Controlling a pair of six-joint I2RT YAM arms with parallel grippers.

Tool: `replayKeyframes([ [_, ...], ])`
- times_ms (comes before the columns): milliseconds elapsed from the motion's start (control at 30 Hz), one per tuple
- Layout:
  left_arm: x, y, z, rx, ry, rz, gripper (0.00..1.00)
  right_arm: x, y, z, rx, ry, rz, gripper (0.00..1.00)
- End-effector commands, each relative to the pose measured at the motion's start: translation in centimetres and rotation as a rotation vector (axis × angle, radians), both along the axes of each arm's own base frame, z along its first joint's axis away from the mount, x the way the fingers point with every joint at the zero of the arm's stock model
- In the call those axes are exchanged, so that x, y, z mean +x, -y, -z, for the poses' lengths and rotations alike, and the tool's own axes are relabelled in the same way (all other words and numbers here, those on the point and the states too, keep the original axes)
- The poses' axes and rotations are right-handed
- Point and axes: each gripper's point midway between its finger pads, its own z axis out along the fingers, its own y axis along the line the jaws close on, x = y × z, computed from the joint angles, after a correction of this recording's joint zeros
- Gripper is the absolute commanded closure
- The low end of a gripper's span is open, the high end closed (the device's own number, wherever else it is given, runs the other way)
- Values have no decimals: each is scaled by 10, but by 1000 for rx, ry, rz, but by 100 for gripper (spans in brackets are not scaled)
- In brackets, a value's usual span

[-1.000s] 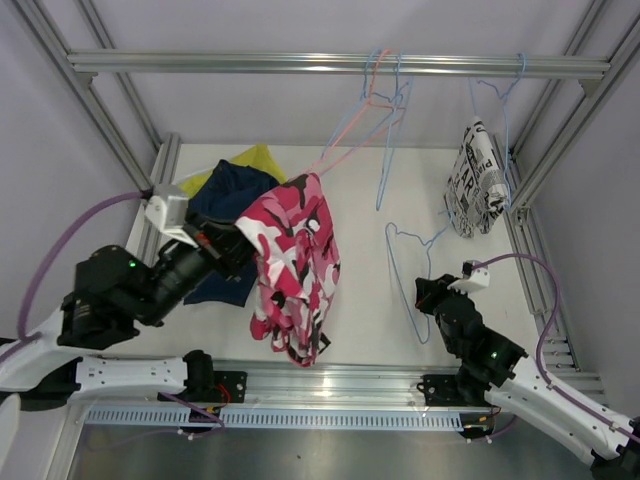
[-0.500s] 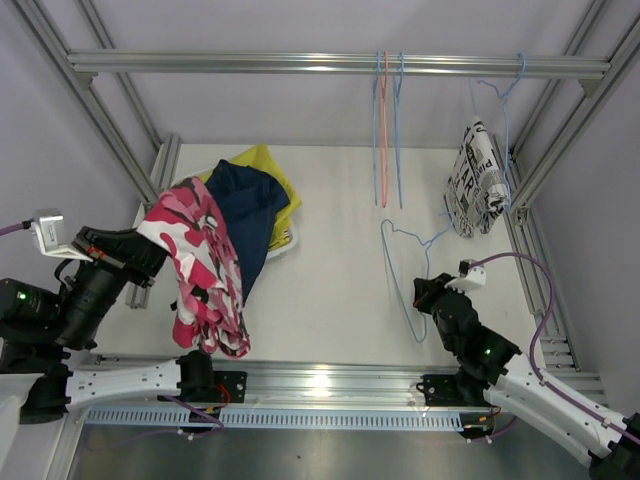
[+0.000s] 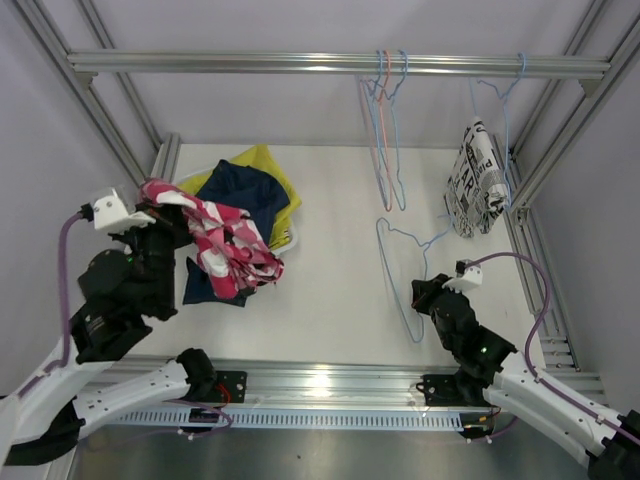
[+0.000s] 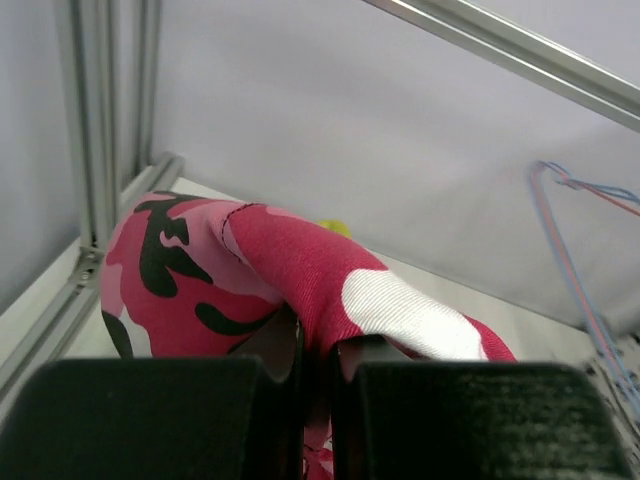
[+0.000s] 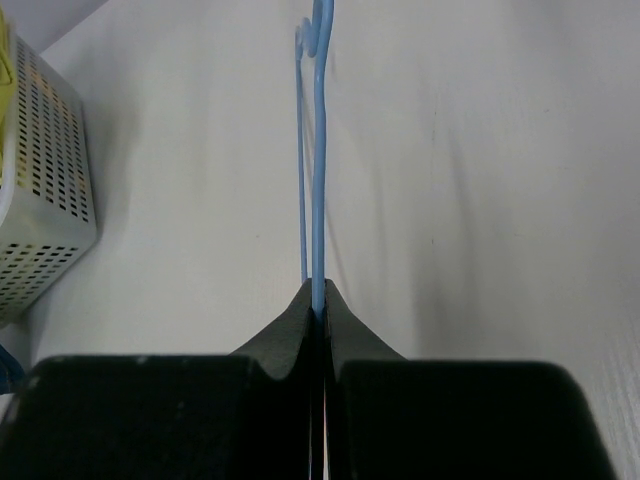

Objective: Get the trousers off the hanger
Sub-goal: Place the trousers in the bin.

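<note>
The pink-red patterned trousers hang bunched from my left gripper, which is shut on them above the left side of the table. In the left wrist view the cloth is pinched between the jaws of the left gripper. Navy trousers and yellow trousers lie in the white basket. The newspaper-print trousers hang on a hanger at the right. My right gripper is shut on a blue wire hanger that is held up above the table; the wire runs straight out of the right gripper.
Three bare wire hangers, blue and pink, hang from the top rail near the middle. Aluminium frame posts stand at both sides. The perforated basket wall shows at the left of the right wrist view.
My left arm has pulled the pink-red trousers off the pink hanger and swung them left, then back over the basket. The freed hangers have swung back under the rail. The right arm has barely shifted.
</note>
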Motion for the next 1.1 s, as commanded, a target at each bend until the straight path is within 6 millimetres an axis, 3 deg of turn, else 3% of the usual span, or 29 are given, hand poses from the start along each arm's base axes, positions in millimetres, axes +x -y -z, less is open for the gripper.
replayKeyframes([
  [0,19,12,-24,-161,44,25,100,4,-2,-13,51,41,8,100],
  [33,33,24,-14,-125,5,26,100,4,-1,-14,47,42,7,100],
  [67,41,19,-15,-119,-3,-1,100,4,1,-15,46,47,10,100],
  [133,63,31,0,-75,-69,-10,99,4,1,-17,47,53,5,100],
  [333,102,26,14,-114,-128,-68,100,4,6,-17,50,51,4,100],
  [500,142,12,44,-132,-221,-165,100,4,6,-16,59,41,-13,100],
  [767,192,-16,72,-209,-284,-289,99,5,5,-15,65,32,-26,100],
  [800,202,-16,86,-202,-318,-300,99,5,5,-15,64,32,-28,100],
  [867,211,-23,89,-219,-330,-334,100,5,6,-13,58,26,-25,100],
  [933,226,-29,108,-209,-372,-364,100,6,7,-13,54,27,-20,100],
  [1067,253,-42,128,-224,-429,-401,100,6,8,-13,52,21,-23,100],
])
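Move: The left hand still pinches the pink camouflage trousers high above the table. The middle of the bin lies about 26 cm ahead of it, some 6 cm to its left and 38 cm below. The yellow trousers in it lie around 29 cm ahead and 2 cm left of the hand, while the loose navy leg lies on the table about 5 cm ahead and 6 cm left. From the right hand, the bin is roughly 25 cm ahead and 48 cm left. Keeping its pinch on the pink camouflage trousers, the left hand swings them steadily forward over the bin and the clothes heaped there, about 23 cm out and some 15 cm down. On the way its fingers tip down nearly 30 degrees and turn about 20 degrees counter-clockwise; they stay closed on the cloth. ##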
